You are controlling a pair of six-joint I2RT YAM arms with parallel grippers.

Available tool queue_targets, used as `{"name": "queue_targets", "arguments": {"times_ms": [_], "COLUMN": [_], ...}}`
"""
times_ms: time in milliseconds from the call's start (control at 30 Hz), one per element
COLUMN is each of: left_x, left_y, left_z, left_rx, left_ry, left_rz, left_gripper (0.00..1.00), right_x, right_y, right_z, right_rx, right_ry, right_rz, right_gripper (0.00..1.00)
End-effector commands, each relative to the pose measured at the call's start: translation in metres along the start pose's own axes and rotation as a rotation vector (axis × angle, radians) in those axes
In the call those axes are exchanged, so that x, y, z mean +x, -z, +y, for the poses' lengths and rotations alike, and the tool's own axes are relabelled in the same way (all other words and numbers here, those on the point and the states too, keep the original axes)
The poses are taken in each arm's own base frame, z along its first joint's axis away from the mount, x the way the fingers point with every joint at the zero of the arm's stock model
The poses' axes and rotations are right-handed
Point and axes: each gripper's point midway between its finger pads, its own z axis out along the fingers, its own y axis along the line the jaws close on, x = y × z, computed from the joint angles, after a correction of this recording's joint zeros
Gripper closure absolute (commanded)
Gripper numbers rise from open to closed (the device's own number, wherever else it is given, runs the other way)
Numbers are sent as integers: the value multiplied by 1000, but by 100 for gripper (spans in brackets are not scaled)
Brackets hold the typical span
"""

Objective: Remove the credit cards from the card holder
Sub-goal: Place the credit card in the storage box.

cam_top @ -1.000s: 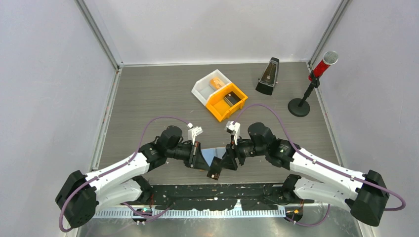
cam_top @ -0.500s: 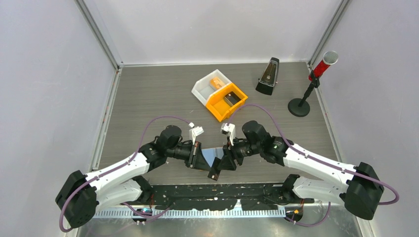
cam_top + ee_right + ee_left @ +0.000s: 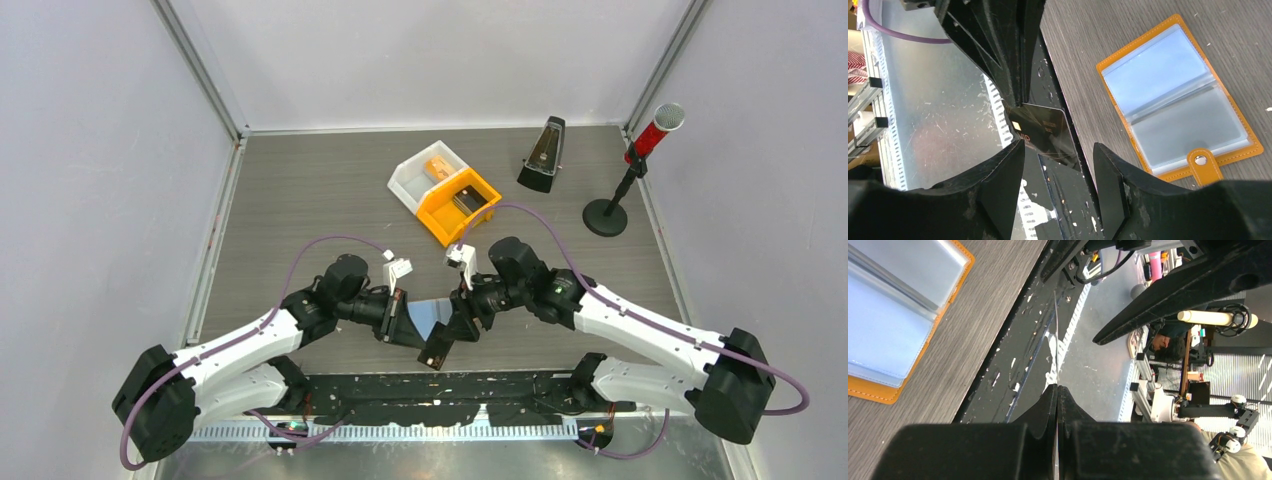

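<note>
The card holder (image 3: 1173, 95) lies open on the table, an orange wallet with pale blue and clear sleeves and its tab toward the right side; it also shows in the top view (image 3: 432, 312) and the left wrist view (image 3: 893, 315). A black credit card (image 3: 1040, 132) with gold print hangs over the table's near edge. My left gripper (image 3: 1057, 386) is shut on it, and only the card's thin edge (image 3: 1055, 340) shows there. My right gripper (image 3: 1058, 145) is open, its fingertips on either side of the card's free end without touching it. From above, the card (image 3: 436, 348) sits between both grippers.
An orange bin (image 3: 458, 205) and a white bin (image 3: 420, 172) with an orange item stand at mid-table. A metronome (image 3: 541, 155) and a red microphone (image 3: 652, 130) on a stand are at the back right. The black mounting rail (image 3: 450, 400) runs along the near edge.
My right arm has shifted a little to the left, its gripper staying around the card. The left arm and the card have stayed put.
</note>
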Motion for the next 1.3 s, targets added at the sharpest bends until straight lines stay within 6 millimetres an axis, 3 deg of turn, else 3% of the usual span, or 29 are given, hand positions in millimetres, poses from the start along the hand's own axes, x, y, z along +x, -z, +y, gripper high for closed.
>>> {"name": "queue_targets", "arguments": {"times_ms": [0,433,500,600,733,800,900,1100,1167,1267], "left_x": [-2,-4,-4,-3,-7,-13,-26,-52,-59,-66], "left_y": [4,2,2,3,5,7,13,43,55,76], "left_z": [-12,-14,-15,-14,-1,7,15,19,16,17], "left_rx": [37,63,64,50,-43,-94,-188,-372,-413,-510], "left_ry": [-57,-72,-72,-67,-60,-53,-57,-102,-117,-150], "left_rz": [15,-1,2,13,-12,-47,-93,-234,-277,-324], "left_gripper": [100,100,100,100,99,84,54,22,5,1], "right_x": [-15,-14,-15,-17,-23,-25,-29,-35,-34,-36], "right_y": [0,-17,-19,-18,-11,-7,-1,3,0,-4], "right_z": [4,8,8,9,7,3,2,-10,-18,-33], "right_rx": [-21,-111,-117,-122,-114,-103,-100,-66,-38,18], "right_ry": [28,17,13,-5,-36,-60,-72,-154,-197,-243], "right_rz": [-14,3,2,-15,-80,-104,-146,-171,-166,-177], "right_gripper": [40,45,51,75,94,95,95,95,95,95]}}
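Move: The left hand holds the black credit card by one end; the card's middle is about 3 cm to its right and roughly 1 cm below. The card lies about 3 cm back, 3 cm left and 1 cm below the open right hand. From the right hand, the open card holder lies level and some 2 cm left, about 13 cm below; the storage box is roughly 30 cm ahead, 1 cm left and 11 cm below. The right hand eases down about 2 cm and a little left around the free end of the card and shuts its fingers on it while the left hand keeps its pinch almost still, then it carries the card about 3.5 cm forward and slightly up, turning some 10 degrees clockwise. Once the right fingers have closed, the left hand opens wide, lets go of the card and draws away about 5 cm forward, 3 cm left and nearly 3 cm up, its fingers swinging counter-clockwise. ##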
